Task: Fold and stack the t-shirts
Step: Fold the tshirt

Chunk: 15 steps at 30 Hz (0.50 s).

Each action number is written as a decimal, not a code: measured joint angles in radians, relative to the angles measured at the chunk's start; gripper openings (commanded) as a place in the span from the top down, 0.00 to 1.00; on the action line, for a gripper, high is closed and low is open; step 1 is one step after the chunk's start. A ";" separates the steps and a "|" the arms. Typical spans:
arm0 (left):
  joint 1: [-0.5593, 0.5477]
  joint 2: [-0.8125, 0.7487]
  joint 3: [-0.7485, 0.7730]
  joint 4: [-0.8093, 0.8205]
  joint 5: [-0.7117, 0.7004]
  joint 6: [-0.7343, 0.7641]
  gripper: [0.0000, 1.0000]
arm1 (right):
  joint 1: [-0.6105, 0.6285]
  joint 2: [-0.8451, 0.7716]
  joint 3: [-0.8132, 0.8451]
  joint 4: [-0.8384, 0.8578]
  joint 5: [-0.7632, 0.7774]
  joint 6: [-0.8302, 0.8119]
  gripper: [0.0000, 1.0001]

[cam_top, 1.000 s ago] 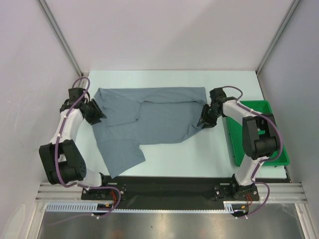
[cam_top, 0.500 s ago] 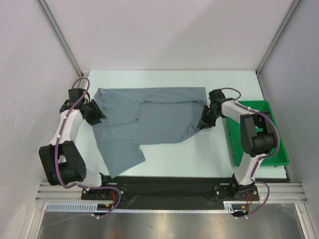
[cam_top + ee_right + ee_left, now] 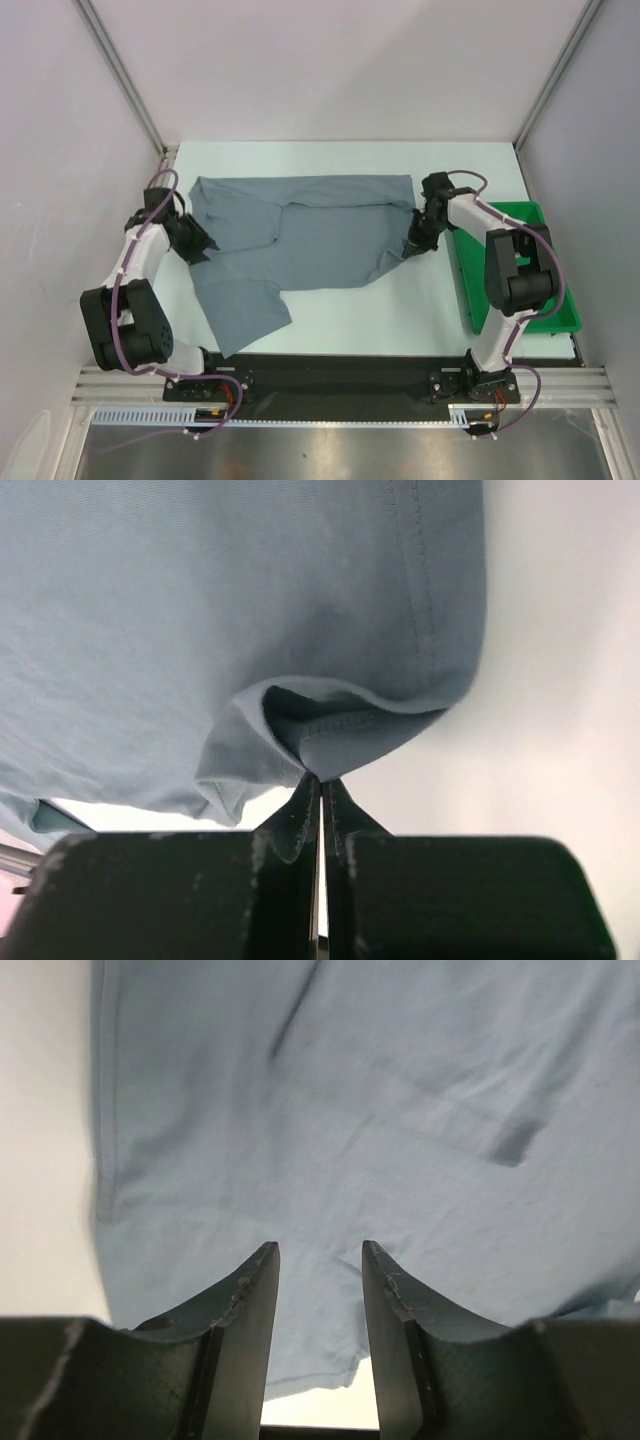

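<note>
One slate blue-grey t-shirt lies spread across the table, with part of it folded over itself and a sleeve pointing toward the near edge. My left gripper sits low at the shirt's left edge. Its fingers stand open with the cloth lying between and beyond them. My right gripper is at the shirt's right edge. In the right wrist view its tips are shut on a bunched fold of the hem.
A green plastic tray stands at the right side of the white table, just beyond the right arm. Grey walls close in the back and both sides. The arm bases sit on a black strip at the near edge.
The right gripper has closed on the shirt's right hem. The left gripper has slid a little toward the near side along the shirt's left edge, still open.
</note>
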 measured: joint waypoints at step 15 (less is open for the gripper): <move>-0.050 -0.162 -0.192 -0.237 -0.196 -0.138 0.59 | 0.050 -0.095 0.048 -0.157 0.030 -0.080 1.00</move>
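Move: From the empty left hand, the middle of the near sleeve's cuff lies about 18 cm back, 8 cm to the right and 8 cm down. The already folded far sleeve is some 9 cm ahead, 6 cm right and equally far below. The right hand already pinches the shirt's near hem corner; the far hem corner is roughly 20 cm straight ahead and 1 cm below it, with the green bin's middle 23 cm to its right and 3 cm back. Still pinching the near hem corner, the right hand lifts it nearly 4 cm while easing back about 2 cm. The open left hand sweeps back about 10 cm towards the near sleeve's cuff, first dipping some 5 cm, then rising slightly as it continues; its fingers tip by some 15 degrees to point more steeply down and stay open, above the cloth. ##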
